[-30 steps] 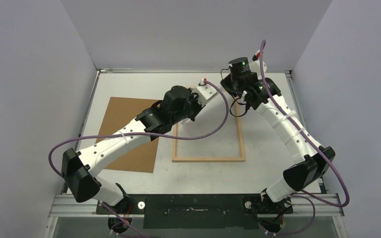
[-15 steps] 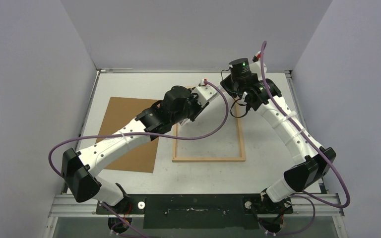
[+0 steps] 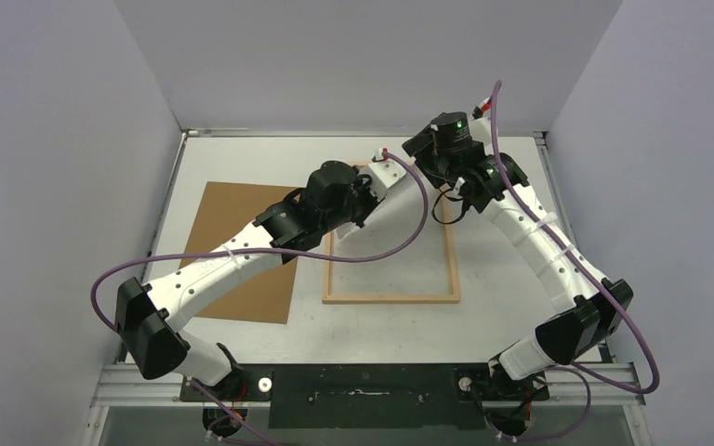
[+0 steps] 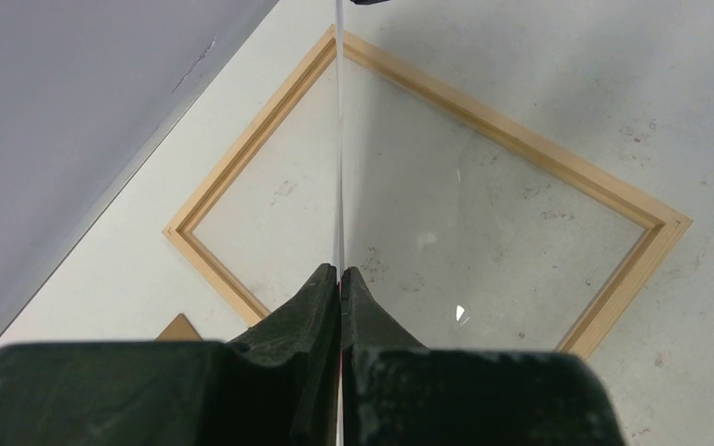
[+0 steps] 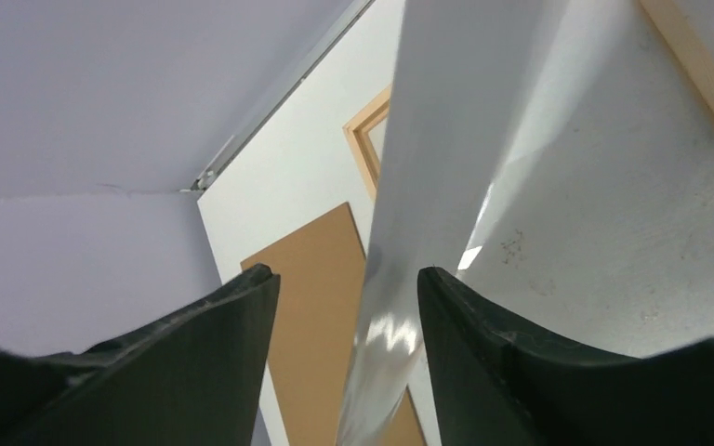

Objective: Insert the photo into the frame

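Observation:
My left gripper (image 4: 339, 274) is shut on the near edge of the photo (image 4: 339, 158), a thin glossy sheet standing on edge; its printed face does not show. Beneath it the light-wood frame (image 4: 521, 144) lies flat on the table. In the right wrist view the photo (image 5: 446, 139) rises between the spread fingers of my right gripper (image 5: 346, 271), close to the right finger (image 5: 483, 325) but not pinched. From above, the left gripper (image 3: 358, 218) hangs over the far part of the frame (image 3: 390, 298) and the right gripper (image 3: 454, 190) over its far rail.
A flat brown backing board (image 3: 242, 242) lies left of the frame, partly under my left arm; its corner (image 4: 178, 327) shows in the left wrist view. Grey enclosure walls stand close at the back and both sides. Purple cables loop above the frame.
My right gripper was shut and has opened, letting go of the far end of the photo, and its wrist has turned slightly. My left gripper stays clamped on the sheet in the same place.

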{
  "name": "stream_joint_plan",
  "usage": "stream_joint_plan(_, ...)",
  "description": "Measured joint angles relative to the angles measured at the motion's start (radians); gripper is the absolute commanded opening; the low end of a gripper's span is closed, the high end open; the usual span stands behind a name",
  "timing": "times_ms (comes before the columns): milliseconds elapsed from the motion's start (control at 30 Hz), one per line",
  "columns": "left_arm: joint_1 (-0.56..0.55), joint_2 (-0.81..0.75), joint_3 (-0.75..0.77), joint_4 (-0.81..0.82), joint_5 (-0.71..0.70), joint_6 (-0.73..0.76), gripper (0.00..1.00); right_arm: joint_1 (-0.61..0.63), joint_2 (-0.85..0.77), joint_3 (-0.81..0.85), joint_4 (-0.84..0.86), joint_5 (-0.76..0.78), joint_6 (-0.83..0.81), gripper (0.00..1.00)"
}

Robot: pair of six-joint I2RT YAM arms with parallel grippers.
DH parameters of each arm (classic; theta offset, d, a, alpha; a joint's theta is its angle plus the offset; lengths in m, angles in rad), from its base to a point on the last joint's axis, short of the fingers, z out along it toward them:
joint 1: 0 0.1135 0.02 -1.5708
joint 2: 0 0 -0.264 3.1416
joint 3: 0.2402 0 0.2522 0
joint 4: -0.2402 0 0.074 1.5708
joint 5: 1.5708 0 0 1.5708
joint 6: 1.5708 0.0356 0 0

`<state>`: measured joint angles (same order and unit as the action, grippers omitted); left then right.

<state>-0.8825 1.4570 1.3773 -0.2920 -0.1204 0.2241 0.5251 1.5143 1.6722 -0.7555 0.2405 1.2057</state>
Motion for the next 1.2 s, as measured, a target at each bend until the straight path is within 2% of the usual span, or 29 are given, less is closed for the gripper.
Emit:
stream_joint_plan(133,0.000,0.000,0.000,-0.001,0.000,-0.006,0.00,-0.001,-0.042,-0.063,0.060,-0.013,0.005,0.75)
stream_joint_plan(267,0.002,0.000,0.000,-0.002,0.000,-0.020,0.00,-0.014,-0.115,-0.143,0.139,-0.018,0.008,0.82)
stream_joint_plan(467,0.036,0.000,0.032,-0.034,0.022,-0.077,0.00,-0.064,-0.218,-0.227,0.309,-0.019,0.004,0.84)
stream_joint_plan(600,0.111,0.000,0.074,-0.048,0.090,-0.151,0.00,-0.090,-0.253,-0.244,0.388,-0.019,-0.010,0.84)
stream_joint_plan(967,0.334,0.000,0.084,-0.016,0.341,-0.509,0.00,-0.133,-0.262,-0.244,0.431,-0.020,-0.058,0.84)
stream_joint_plan(1200,0.518,-0.024,-0.073,0.136,0.445,-0.871,0.00,-0.146,-0.264,-0.244,0.384,0.001,-0.115,0.83)
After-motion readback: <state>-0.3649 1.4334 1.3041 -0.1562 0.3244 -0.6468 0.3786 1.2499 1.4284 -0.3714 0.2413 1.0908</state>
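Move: The left gripper still holds the photo by one edge, nearly upright. From it the frame lies on the table about 28 cm below, centred roughly 4 cm right and 1 cm ahead, and the backing board some 27 cm left, 3 cm back and 29 cm down. From the right gripper, already half open, the photo's middle is about 8 cm below, level fore and aft and 1 cm right; the frame's middle is 6 cm back, 2 cm left and 31 cm down. Keep the left gripper shut on the photo and, after a short pause, swing it left and forward, about 12 cm altogether, away from over the frame, rolling the hand some 60 degrees about its fingers so its top tips left. Meanwhile open the right gripper wide and draw it up and to the right, clear of the photo, tipping its fingers upward by some 20 degrees. ##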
